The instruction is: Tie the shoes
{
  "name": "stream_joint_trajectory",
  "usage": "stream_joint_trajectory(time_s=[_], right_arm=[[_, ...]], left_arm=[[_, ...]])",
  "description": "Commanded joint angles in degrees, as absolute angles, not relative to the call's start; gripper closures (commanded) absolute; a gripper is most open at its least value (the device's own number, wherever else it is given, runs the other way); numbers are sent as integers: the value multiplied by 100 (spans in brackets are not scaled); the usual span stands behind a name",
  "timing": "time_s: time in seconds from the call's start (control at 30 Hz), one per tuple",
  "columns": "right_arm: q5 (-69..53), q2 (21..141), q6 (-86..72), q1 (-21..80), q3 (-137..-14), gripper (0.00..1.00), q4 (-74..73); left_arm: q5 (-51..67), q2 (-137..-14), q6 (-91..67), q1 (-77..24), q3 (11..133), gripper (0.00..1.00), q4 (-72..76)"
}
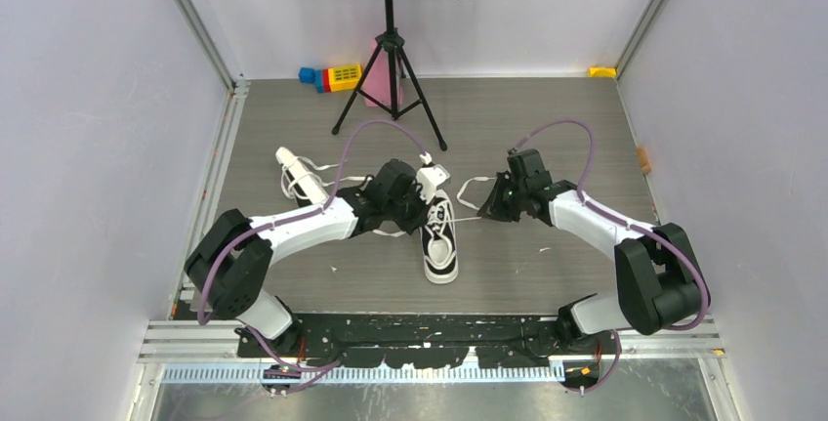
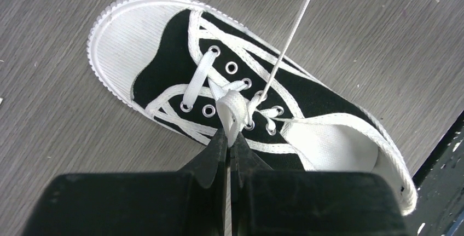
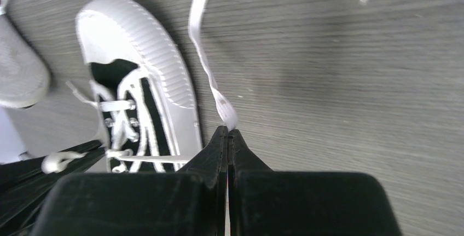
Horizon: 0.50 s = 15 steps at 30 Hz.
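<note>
One of the shoes (image 1: 441,245), black with white sole and toe cap, lies in the middle of the table with its toe toward the back. The other shoe (image 1: 296,172) lies on its side to the left, its laces loose around it. My left gripper (image 2: 228,137) is shut on a folded loop of white lace (image 2: 232,107) just above the eyelets of the middle shoe (image 2: 164,44). A taut lace strand (image 2: 293,30) runs away from the knot area. My right gripper (image 3: 228,131), right of that shoe (image 3: 164,82), is shut on the other lace end (image 3: 205,55), whose tail trails over the table.
A black music stand on a tripod (image 1: 391,69) stands at the back centre, with coloured toy blocks (image 1: 332,77) beside it. A small yellow object (image 1: 602,71) sits in the back right corner. Grey walls close in both sides.
</note>
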<state>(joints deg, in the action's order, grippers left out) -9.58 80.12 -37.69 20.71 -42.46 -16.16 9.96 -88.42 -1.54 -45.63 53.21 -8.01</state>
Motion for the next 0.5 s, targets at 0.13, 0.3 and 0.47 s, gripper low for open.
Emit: stream_joint_trajectory(time_s=[0.13, 0.3, 0.47], right_arm=[[-2262, 7964, -4025, 2039, -4516, 100, -374], [-2722, 8211, -4274, 2052, -4670, 100, 218], [-2956, 8442, -4439, 2147, -4753, 99, 569]], left_arm=[[879, -8862, 630, -4627, 5745, 100, -1233], [1028, -8944, 899, -4643, 5868, 100, -1117], [1192, -9011, 1094, -4653, 5929, 100, -1055]])
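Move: The right hand holds one lace drawn straight from the knot on the upright black shoe. The knot lies about 11 cm to its left, 3 cm back and 4 cm lower, with the white toe cap some 12 cm left and 6 cm ahead. The lying shoe is some 46 cm left and 9 cm ahead of it. For the left hand, which already pinches a loop, the knot is only about 2 cm right and 3 cm below, level fore and aft. Still pinching its lace, the right hand stops pulling outward and carries it about 6 cm left and nearly as far up, easing some 3 cm forward too, in towards the toe half of the shoe, while the wrist rolls its left side up by roughly 20 degrees. The left fingers keep the loop pinched above the knot, barely rising and turning slightly clockwise. ##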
